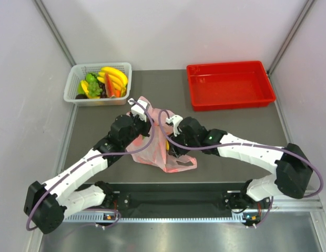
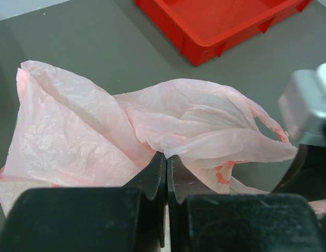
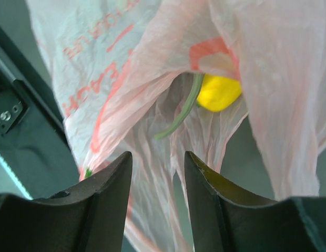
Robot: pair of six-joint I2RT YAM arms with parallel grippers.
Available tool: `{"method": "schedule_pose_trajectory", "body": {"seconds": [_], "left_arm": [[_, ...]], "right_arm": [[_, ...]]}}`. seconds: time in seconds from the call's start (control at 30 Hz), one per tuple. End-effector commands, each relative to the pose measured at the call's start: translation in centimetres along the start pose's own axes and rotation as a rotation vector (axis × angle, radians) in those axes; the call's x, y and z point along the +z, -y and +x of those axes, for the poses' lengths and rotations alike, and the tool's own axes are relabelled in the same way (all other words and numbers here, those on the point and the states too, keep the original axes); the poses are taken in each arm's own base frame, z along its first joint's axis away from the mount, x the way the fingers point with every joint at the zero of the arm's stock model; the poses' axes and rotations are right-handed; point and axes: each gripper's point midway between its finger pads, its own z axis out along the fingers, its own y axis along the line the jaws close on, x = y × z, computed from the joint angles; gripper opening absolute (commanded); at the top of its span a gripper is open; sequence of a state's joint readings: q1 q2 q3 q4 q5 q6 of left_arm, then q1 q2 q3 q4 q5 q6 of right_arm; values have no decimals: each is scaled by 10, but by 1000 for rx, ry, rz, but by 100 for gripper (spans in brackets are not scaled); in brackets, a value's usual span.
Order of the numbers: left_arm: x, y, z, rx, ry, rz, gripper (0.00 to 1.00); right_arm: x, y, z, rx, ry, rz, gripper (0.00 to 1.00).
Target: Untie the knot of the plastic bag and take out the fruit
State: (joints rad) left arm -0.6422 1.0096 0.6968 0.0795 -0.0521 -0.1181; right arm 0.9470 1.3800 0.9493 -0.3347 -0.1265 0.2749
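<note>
The pink plastic bag (image 1: 155, 149) lies crumpled at the middle of the table between my two arms. My left gripper (image 1: 146, 119) is shut on a fold of its film; in the left wrist view the jaws (image 2: 166, 157) meet on pink plastic (image 2: 194, 121). My right gripper (image 1: 172, 151) is at the bag's right side. Its jaws (image 3: 158, 157) stand apart with loose film (image 3: 152, 58) hanging between them, not pinched. Through the bag's mouth I see a yellow fruit (image 3: 218, 92) with a green stem (image 3: 186, 107). The knot is hidden among the folds.
A white basket (image 1: 98, 84) of bananas, grapes and slices stands at the back left. A red tray (image 1: 230, 84) sits at the back right, also ahead in the left wrist view (image 2: 221, 21). The black frame rail (image 3: 26, 142) runs along the near edge.
</note>
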Motion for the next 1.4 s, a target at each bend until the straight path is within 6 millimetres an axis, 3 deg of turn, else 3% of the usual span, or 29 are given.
{"method": "schedule_pose_trajectory", "body": {"seconds": [0.0,0.3,0.4,0.43,0.63,0.87,1.17,1.23,1.37], "left_arm": [[-5,-8,-9,14,44,-33,0],[-10,-7,-8,11,52,-28,0],[-11,-9,-6,13,52,-35,0],[-12,-10,-6,16,51,-42,0],[-17,-23,-9,33,74,-111,0],[-21,-45,-22,24,125,-224,0],[-18,-45,-26,7,144,-229,0],[-18,-45,-26,8,144,-228,0],[-19,-46,-21,6,134,-236,0]], "right_arm": [[12,-6,-38,-6,110,16,45],[42,5,-65,21,178,87,46],[42,7,-75,31,218,104,16],[40,8,-73,25,205,112,0],[8,3,-59,-12,206,75,0],[-52,-16,-57,-67,233,-18,0],[-93,-46,-48,-161,193,-178,0],[-103,-45,-47,-171,175,-165,0],[-135,-50,-47,-210,211,-188,0]]}}
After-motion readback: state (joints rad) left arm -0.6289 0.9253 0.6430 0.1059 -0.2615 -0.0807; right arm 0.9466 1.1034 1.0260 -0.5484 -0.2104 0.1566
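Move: The green stem of the fruit shows in the bag's mouth about 5 cm ahead of the right hand, 3 cm to its left and 2 cm below. A yellow fruit lies roughly 7 cm ahead, 4 cm left and 6 cm below that hand. From the left hand, which already holds the bag's rim, the stem is some 7 cm right, 3 cm back and 10 cm lower. Right hand reaches about 6 cm forward-left, pinches the stem, lifts it some 10 cm back-right; left draws bag left. ##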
